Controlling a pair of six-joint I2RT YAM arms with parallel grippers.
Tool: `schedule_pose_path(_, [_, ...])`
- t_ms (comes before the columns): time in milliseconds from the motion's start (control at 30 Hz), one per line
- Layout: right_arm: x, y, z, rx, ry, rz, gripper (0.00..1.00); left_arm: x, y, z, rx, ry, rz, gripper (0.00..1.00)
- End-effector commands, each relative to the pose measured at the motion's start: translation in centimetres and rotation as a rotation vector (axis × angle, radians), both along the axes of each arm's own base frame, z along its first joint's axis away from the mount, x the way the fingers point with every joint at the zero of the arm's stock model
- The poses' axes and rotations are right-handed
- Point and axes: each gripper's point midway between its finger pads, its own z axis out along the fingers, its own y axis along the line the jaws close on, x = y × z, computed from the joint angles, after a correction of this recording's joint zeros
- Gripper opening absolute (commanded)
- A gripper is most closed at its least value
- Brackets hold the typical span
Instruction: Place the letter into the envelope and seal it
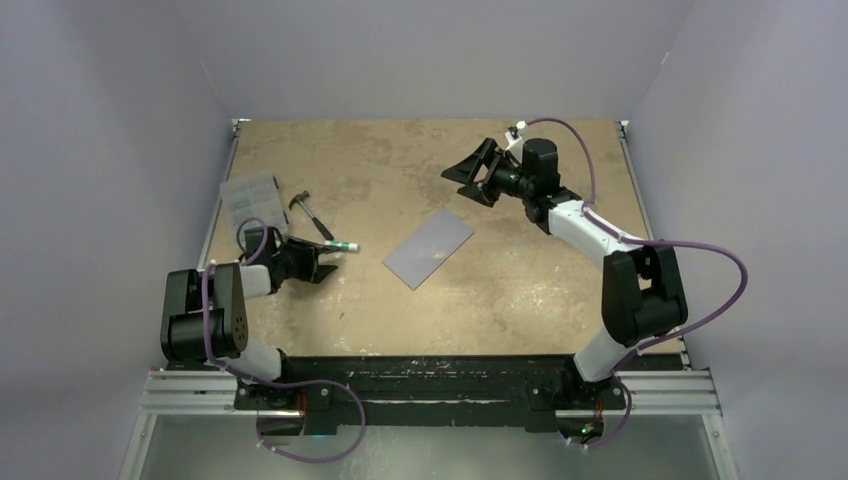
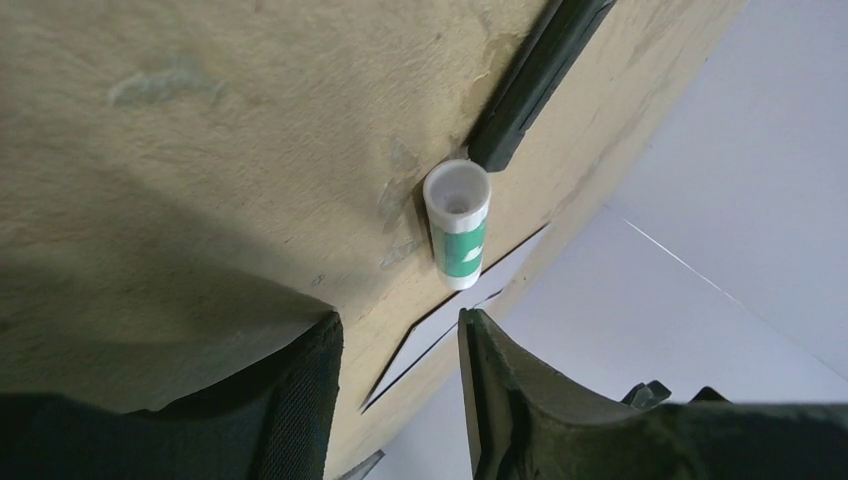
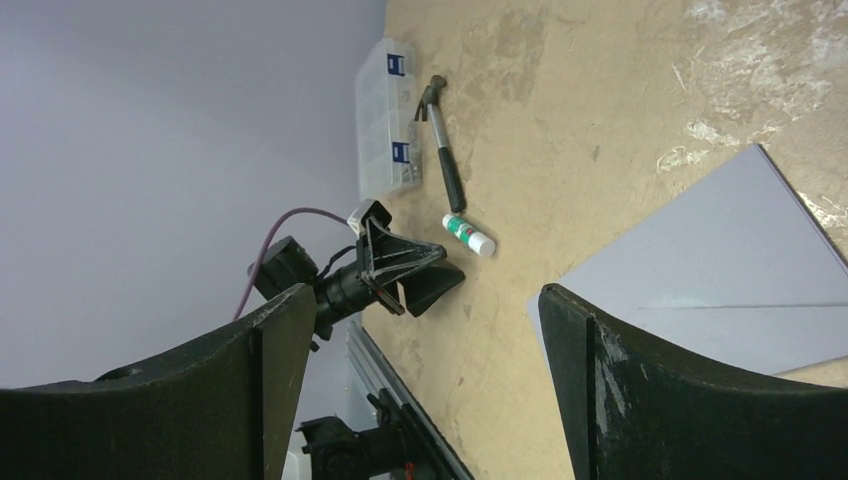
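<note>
The grey-blue envelope lies flat in the middle of the table as a plain rectangle with no flap sticking out; it also shows in the right wrist view. The letter is hidden or out of view. My left gripper is low over the table to the envelope's left, open and holding nothing. A white and green glue stick lies just ahead of its fingertips. My right gripper hovers beyond the envelope's far corner, open wide and empty.
A small hammer lies behind the glue stick, its black handle nearly touching the tube. A clear ribbed plastic box sits at the far left edge. The table's raised left rail runs beside it.
</note>
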Motion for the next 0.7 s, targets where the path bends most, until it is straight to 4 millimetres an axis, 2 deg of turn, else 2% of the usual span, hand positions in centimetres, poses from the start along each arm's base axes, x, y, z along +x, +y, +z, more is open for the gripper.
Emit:
schedule_pose_path(0, [0.6, 0.4, 2.7, 0.035, -0.077, 0.023, 0.84, 1.0, 1.1, 0.5, 0.073, -0.022, 0.004, 0.46])
schedule_pose_path(267, [0.1, 0.4, 2.4, 0.043, -0.069, 0.032, 0.83, 2.0, 1.4, 1.6, 0.128, -0.079, -0.046, 0.48])
schedule_pose_path(367, [-0.1, 0.3, 2.6, 0.044, -0.077, 0.033, 0.82, 2.4, 1.4, 2.8, 0.145, -0.114, -0.071, 0.49])
schedule_pose_path(500, [-0.2, 0.0, 3.0, 0.017, -0.100, 0.021, 0.83, 2.9, 1.3, 6.4, 0.230, -0.200, -0.140, 0.54])
schedule_pose_path(600, [0.4, -1.0, 3.4, -0.070, -0.137, -0.018, 0.83, 3.0, 0.2, 10.2, 0.402, -0.257, -0.239, 0.63])
schedule_pose_path(633, [0.9, -1.8, 3.0, -0.133, -0.147, -0.053, 0.84, 3.2, -0.3, 11.4, 0.464, -0.279, -0.278, 0.65])
schedule_pose_path(667, [1.3, -2.6, 3.2, -0.185, -0.167, -0.083, 0.84, 3.3, -0.8, 12.5, 0.519, -0.298, -0.311, 0.76])
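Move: The glue stick lies close to the left hand, about 4 cm ahead, 2 cm to its right and 2 cm lower. From that hand, the hammer's middle is some 12 cm ahead and 6 cm left, and the envelope about 4 cm ahead and 24 cm right, both on the table. From the idle right hand, the glue stick is roughly 6 cm back, 27 cm left and 20 cm below. Opening wider, the left hand climbs about 7 cm off the glue stick, edging forward and tilting some 20 degrees. ##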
